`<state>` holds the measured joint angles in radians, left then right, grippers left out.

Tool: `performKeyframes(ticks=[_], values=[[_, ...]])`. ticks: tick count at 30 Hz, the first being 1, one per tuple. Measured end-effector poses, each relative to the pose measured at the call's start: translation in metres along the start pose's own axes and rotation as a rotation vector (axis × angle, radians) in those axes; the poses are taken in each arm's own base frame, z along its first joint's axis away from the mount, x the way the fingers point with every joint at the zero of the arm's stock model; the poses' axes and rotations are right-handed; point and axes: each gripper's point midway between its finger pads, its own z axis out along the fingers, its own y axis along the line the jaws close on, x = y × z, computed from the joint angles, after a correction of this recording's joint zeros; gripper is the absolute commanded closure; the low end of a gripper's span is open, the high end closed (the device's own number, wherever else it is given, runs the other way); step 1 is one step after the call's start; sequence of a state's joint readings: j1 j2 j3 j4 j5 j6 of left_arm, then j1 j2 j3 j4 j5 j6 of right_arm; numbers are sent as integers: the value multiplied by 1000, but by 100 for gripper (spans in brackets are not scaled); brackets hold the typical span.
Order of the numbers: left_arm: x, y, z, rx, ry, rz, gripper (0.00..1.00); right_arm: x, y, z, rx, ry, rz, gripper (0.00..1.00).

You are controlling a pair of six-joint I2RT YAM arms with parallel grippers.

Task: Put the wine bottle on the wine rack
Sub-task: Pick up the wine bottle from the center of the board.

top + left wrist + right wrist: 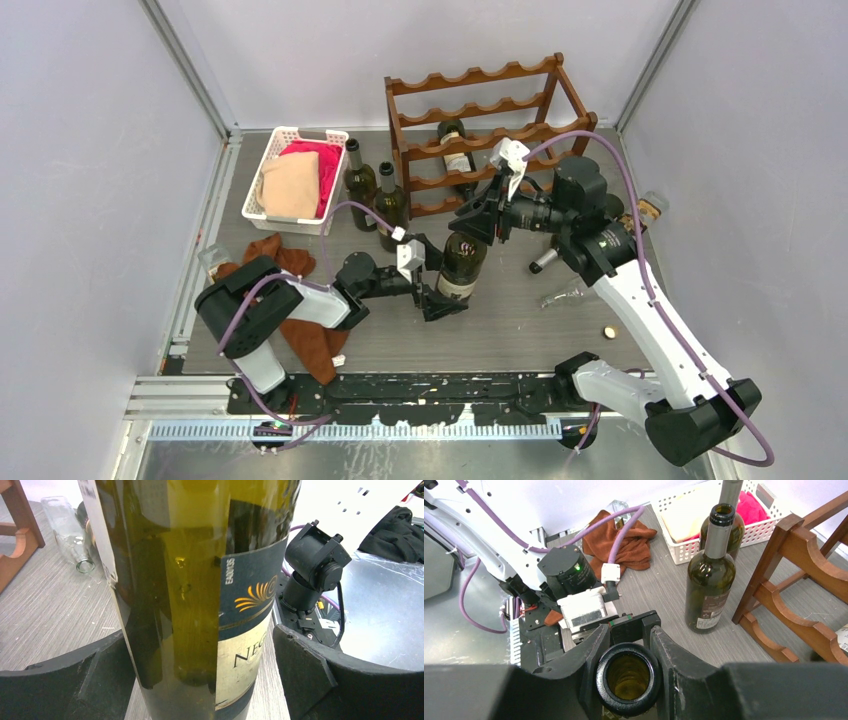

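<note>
A dark green wine bottle with a dark and cream label hangs upright above mid-table. My right gripper is shut on its neck from the side; in the right wrist view the open mouth sits clamped between both fingers. My left gripper is open and straddles the bottle's body. In the left wrist view the bottle fills the middle, and a gap shows at the right finger. The reddish-brown wine rack stands behind, holding one bottle on a middle tier.
Two dark bottles stand left of the rack. Beside them is a white basket with cloths. A brown cloth lies by the left arm. A clear glass bottle and a cap lie at the right.
</note>
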<state>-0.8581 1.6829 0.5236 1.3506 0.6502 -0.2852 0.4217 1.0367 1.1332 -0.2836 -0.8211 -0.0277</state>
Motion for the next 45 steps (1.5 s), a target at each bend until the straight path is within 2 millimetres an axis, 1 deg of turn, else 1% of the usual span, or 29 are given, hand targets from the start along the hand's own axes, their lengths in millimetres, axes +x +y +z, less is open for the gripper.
performKeyframes(ticks=[3,6,10,12,15,16,17,18,19,20,21,23,24,26,28,31,32,33,35,37,41,45], values=[[1,1,2,1,1,-1,1,-5,1,0,-3,-12,0,99],[-2,3,7,6,-8,5,1,-7,2,0,-4,-17,6,99],[-7,3,15,16,-19,11,4,-9,2,0,-5,-24,13,99],[-6,4,16,16,-19,9,9,-9,2,0,-5,-26,14,99],[-5,5,16,8,-19,5,21,-9,2,0,-5,-26,14,99],[-6,5,16,5,-21,6,27,-9,2,0,-5,-26,14,99],[-6,5,16,4,-21,4,35,-9,2,0,-5,-26,11,99],[-6,6,16,0,-22,3,55,-10,2,0,-4,-26,7,99],[-6,6,16,1,-22,2,84,-10,2,0,-4,-25,6,99],[-6,6,16,0,-22,-3,98,-9,2,0,-3,-22,4,99],[-6,6,15,0,-23,-6,100,-9,2,-1,-2,-19,3,99],[-5,6,15,-2,-21,-8,100,-8,2,-1,1,-12,-3,97],[-4,6,13,-5,-18,-9,100,-6,2,-2,3,-4,-6,93],[-1,5,10,-7,-9,-11,100,0,2,-3,6,16,-8,79],[4,3,5,-12,8,-12,100,9,3,-6,6,48,-12,62],[12,0,-4,-19,51,-16,100,19,5,-10,8,86,-26,28],[14,0,-7,-29,70,-27,100,21,4,-13,20,94,-41,20],[16,2,-12,-45,94,-39,100,23,5,-17,30,100,-60,14],[19,6,-21,-79,153,-48,100,23,7,-27,49,102,-102,7],[21,5,-30,-94,217,-34,100,21,10,-35,67,99,-134,4],[22,6,-44,-111,334,-10,100,18,14,-45,91,88,-169,0],[35,3,-60,-107,483,-23,100,12,13,-49,99,89,-212,0]])
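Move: The wine bottle hangs by its neck in the right hand, its middle about 12 cm below and 2 cm left of that hand. From the open left hand its body is 2 cm right, level fore-and-aft, its middle some 4 cm higher. The nearer standing bottle is roughly 14 cm ahead and 11 cm left of the left hand, the second 19 cm ahead and 17 cm left; the rack's middle lies about 29 cm ahead, 9 cm right. Left clamps the bottle, draws it 5 cm left and down, tipping 30 degrees; right opens and withdraws rightward. ##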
